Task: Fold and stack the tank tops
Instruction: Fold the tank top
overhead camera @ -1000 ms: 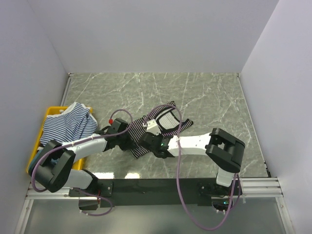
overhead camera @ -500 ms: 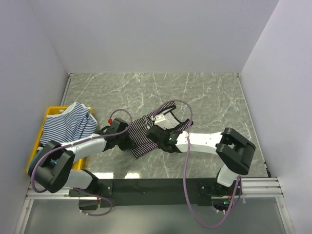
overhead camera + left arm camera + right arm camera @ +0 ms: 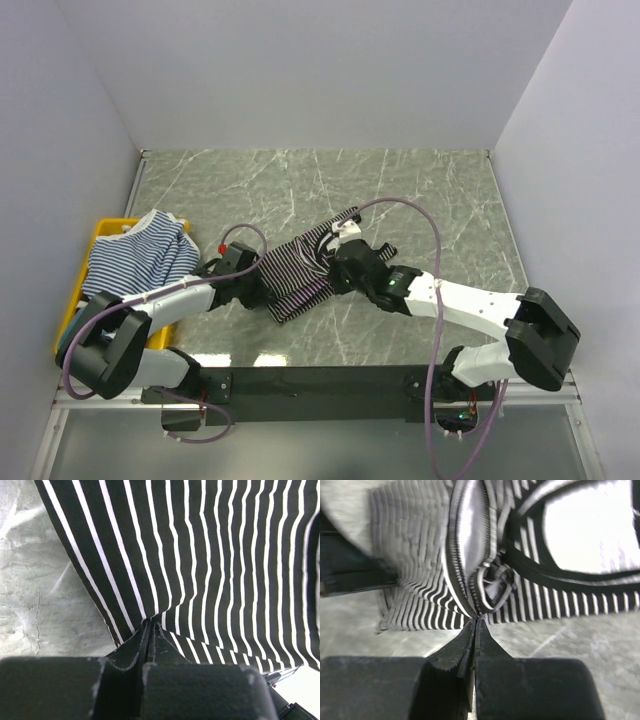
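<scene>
A black-and-white striped tank top (image 3: 300,265) lies bunched on the marble table between my two arms. My left gripper (image 3: 262,290) is shut on its left edge; in the left wrist view the striped tank top (image 3: 210,555) runs up from the closed left gripper (image 3: 149,625). My right gripper (image 3: 335,272) is shut on a fold at its right side; in the right wrist view the tank top (image 3: 470,570) with its black-trimmed armhole hangs off the closed right gripper (image 3: 476,617). A blue-and-white striped tank top (image 3: 140,255) is heaped in the yellow bin (image 3: 100,232).
The yellow bin stands at the table's left edge against the wall. White walls enclose the marble table (image 3: 420,190) on three sides. A black rail (image 3: 330,382) holding the arm bases runs along the near edge. Purple cables loop above both arms.
My right gripper closed on the black-and-white top and moved up, the arm swinging out with it. The cloth has been lifted at a fold. The left gripper has stayed put, still gripping.
</scene>
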Controlling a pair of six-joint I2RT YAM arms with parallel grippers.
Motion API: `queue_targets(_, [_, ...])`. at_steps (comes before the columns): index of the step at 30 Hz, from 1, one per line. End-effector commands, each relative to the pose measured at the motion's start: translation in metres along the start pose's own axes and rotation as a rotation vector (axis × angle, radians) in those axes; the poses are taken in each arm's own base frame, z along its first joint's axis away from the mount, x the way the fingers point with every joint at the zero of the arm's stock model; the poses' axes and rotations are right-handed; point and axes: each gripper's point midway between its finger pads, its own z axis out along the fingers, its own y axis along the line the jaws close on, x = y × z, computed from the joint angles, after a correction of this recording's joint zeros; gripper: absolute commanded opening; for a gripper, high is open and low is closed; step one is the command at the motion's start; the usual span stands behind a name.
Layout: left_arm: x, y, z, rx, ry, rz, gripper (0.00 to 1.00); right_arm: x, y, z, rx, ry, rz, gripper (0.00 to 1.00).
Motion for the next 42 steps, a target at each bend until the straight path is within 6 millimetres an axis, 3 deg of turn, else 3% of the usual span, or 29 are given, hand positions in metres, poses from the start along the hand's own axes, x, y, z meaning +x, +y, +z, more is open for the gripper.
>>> queue_targets(1, [0.001, 0.016, 0.0, -0.046, -0.001, 0.023, 0.01, -0.02, 0.017, -0.01, -0.126, -0.055, -0.074, 0.0])
queue_targets(6, [0.0, 0.019, -0.001, -0.057, 0.0, 0.027, 0.01, -0.018, 0.028, -0.012, -0.214, -0.033, -0.125, 0.0])
queue_targets(10, [-0.001, 0.022, -0.001, -0.063, 0.003, 0.024, 0.01, -0.023, 0.022, -0.014, -0.244, -0.036, -0.107, 0.0])
queue_targets(14, [-0.001, 0.024, -0.001, -0.069, 0.008, 0.026, 0.01, -0.03, -0.003, -0.009, -0.207, -0.034, -0.02, 0.02])
queue_targets(17, [-0.002, 0.024, -0.002, -0.069, 0.007, 0.029, 0.01, -0.028, -0.01, -0.003, -0.183, -0.012, 0.009, 0.08])
queue_targets(28, [-0.003, 0.023, -0.001, -0.069, 0.014, 0.029, 0.01, 0.015, -0.023, 0.02, -0.114, 0.136, 0.171, 0.27])
queue_targets(31, [-0.004, 0.02, -0.002, -0.061, 0.016, 0.033, 0.01, 0.002, -0.025, 0.008, -0.062, 0.069, 0.182, 0.34])
queue_targets(34, [-0.005, 0.016, -0.004, -0.05, 0.015, 0.035, 0.01, -0.024, -0.033, -0.004, 0.011, -0.028, 0.181, 0.39])
queue_targets(37, [-0.007, 0.009, -0.007, -0.026, 0.014, 0.039, 0.01, -0.059, -0.017, -0.022, -0.033, -0.127, 0.141, 0.45])
queue_targets(42, [-0.01, -0.004, -0.013, 0.017, 0.01, 0.056, 0.04, -0.077, 0.019, 0.004, -0.047, -0.07, -0.069, 0.46])
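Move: The right fingers already pinch a raised edge of the tank top, some 8 cm above the table; the middle of the folded tank top lies about 7 cm ahead, 4 cm to their left and 8 cm below. At that same depth, its neck opening is about 11 cm ahead and 1 cm right, and its near strap 10 cm ahead and 12 cm right. From the left hand, shut on the fold's corner, that middle is about 10 cm ahead and 14 cm right. Keep the left gripper shut on the fold's corner, nearly still. Ease the right gripper slightly up, left and back with a 10-degree counter-clockwise turn, swing it a couple of centimetres forward and right, then dip about 4 cm, opening the fingers to nearly half and letting go of the raised edge. Turn back clockwise and climb some 7 cm, finishing forward and left, clear above the fold. ##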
